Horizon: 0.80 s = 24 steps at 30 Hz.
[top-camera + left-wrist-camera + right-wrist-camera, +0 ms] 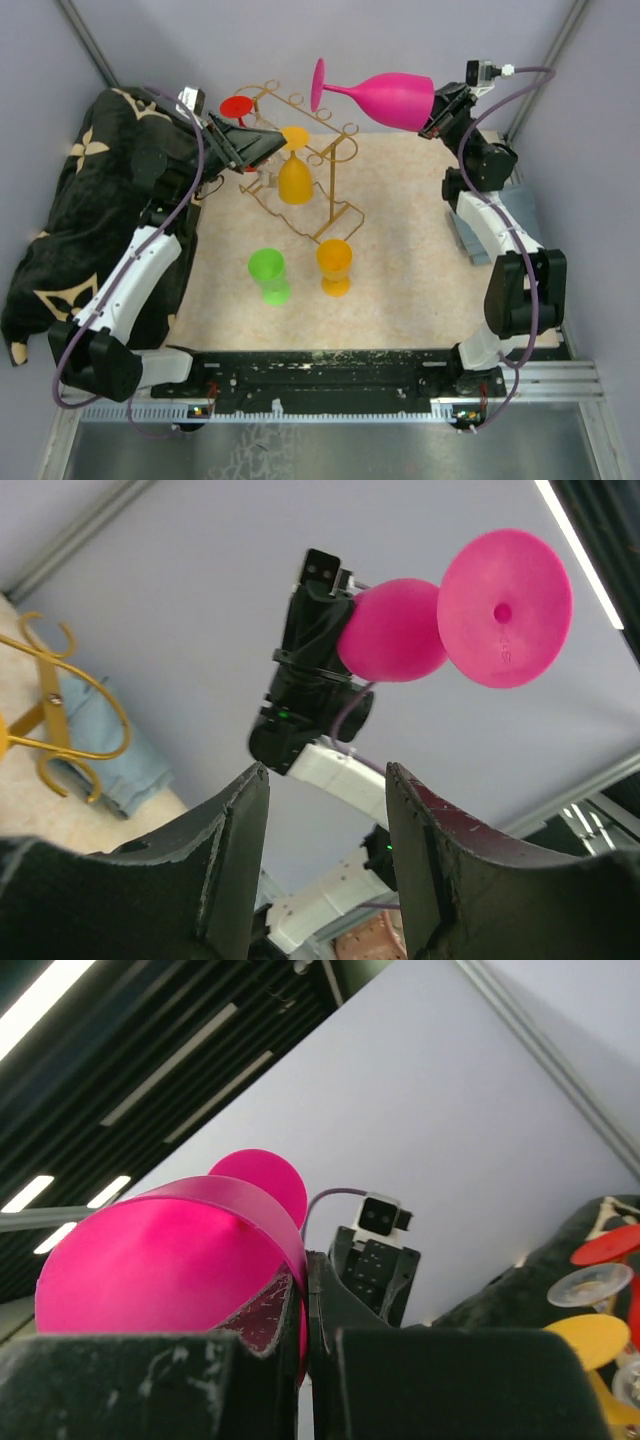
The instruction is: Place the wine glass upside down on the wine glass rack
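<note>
A pink wine glass [385, 98] lies on its side in the air at the back right, its foot pointing left. My right gripper [432, 118] is shut on its rim, one finger inside the bowl [170, 1260] and one outside. The gold wire wine glass rack [322, 200] stands on the mat left of centre. An orange glass [295, 178] hangs bowl-down from it, and a red foot [237, 105] shows at its back left. My left gripper [275, 143] hovers open at the rack's left top, empty, facing the pink glass [500, 610].
A green glass [267, 275] and an orange glass [334, 265] stand on the mat in front of the rack. A black cloth with gold patterns [70, 200] covers the left side. A blue cloth [470, 235] lies by the right arm.
</note>
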### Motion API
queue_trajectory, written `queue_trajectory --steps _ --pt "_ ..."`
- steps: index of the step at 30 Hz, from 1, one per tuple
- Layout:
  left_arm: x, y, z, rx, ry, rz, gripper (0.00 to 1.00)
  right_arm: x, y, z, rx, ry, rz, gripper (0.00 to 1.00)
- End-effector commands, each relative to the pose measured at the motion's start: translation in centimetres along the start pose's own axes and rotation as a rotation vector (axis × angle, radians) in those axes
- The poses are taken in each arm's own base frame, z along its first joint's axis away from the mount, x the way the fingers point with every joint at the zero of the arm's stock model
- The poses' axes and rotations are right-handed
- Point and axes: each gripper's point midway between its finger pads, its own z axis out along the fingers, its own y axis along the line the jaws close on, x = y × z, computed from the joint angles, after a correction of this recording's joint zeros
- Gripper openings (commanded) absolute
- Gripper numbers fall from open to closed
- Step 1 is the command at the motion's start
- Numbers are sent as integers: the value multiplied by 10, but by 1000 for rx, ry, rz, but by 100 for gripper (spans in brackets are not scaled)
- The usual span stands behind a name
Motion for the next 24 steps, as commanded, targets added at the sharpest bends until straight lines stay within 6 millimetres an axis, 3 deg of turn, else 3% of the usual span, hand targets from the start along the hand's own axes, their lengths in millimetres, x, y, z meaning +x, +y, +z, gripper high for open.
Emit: queue_trajectory --steps 1,14,24 --pt "5 -46 -9 222 36 -33 56 15 75 -4 -283 91 -4 0" --pt "12 -98 -32 451 80 -110 57 72 80 11 -331 211 63 0" --pt "15 -120 -44 492 83 -91 56 87 75 22 -356 212 102 0"
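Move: The open left hand's goal, the pink glass, lies with its middle about 17 cm right, 5 cm ahead and 7 cm above; the hanging orange glass is roughly 3 cm right, 8 cm ahead and 15 cm below. The right hand grips the pink glass's rim; the left gripper waits some 26 cm to its left, 2 cm back and 2 cm lower, with the rack about 22 cm left, 7 cm ahead and 17 cm below. Right hand brings the pink glass about 9 cm left and back towards the open, backing, rising left hand. ##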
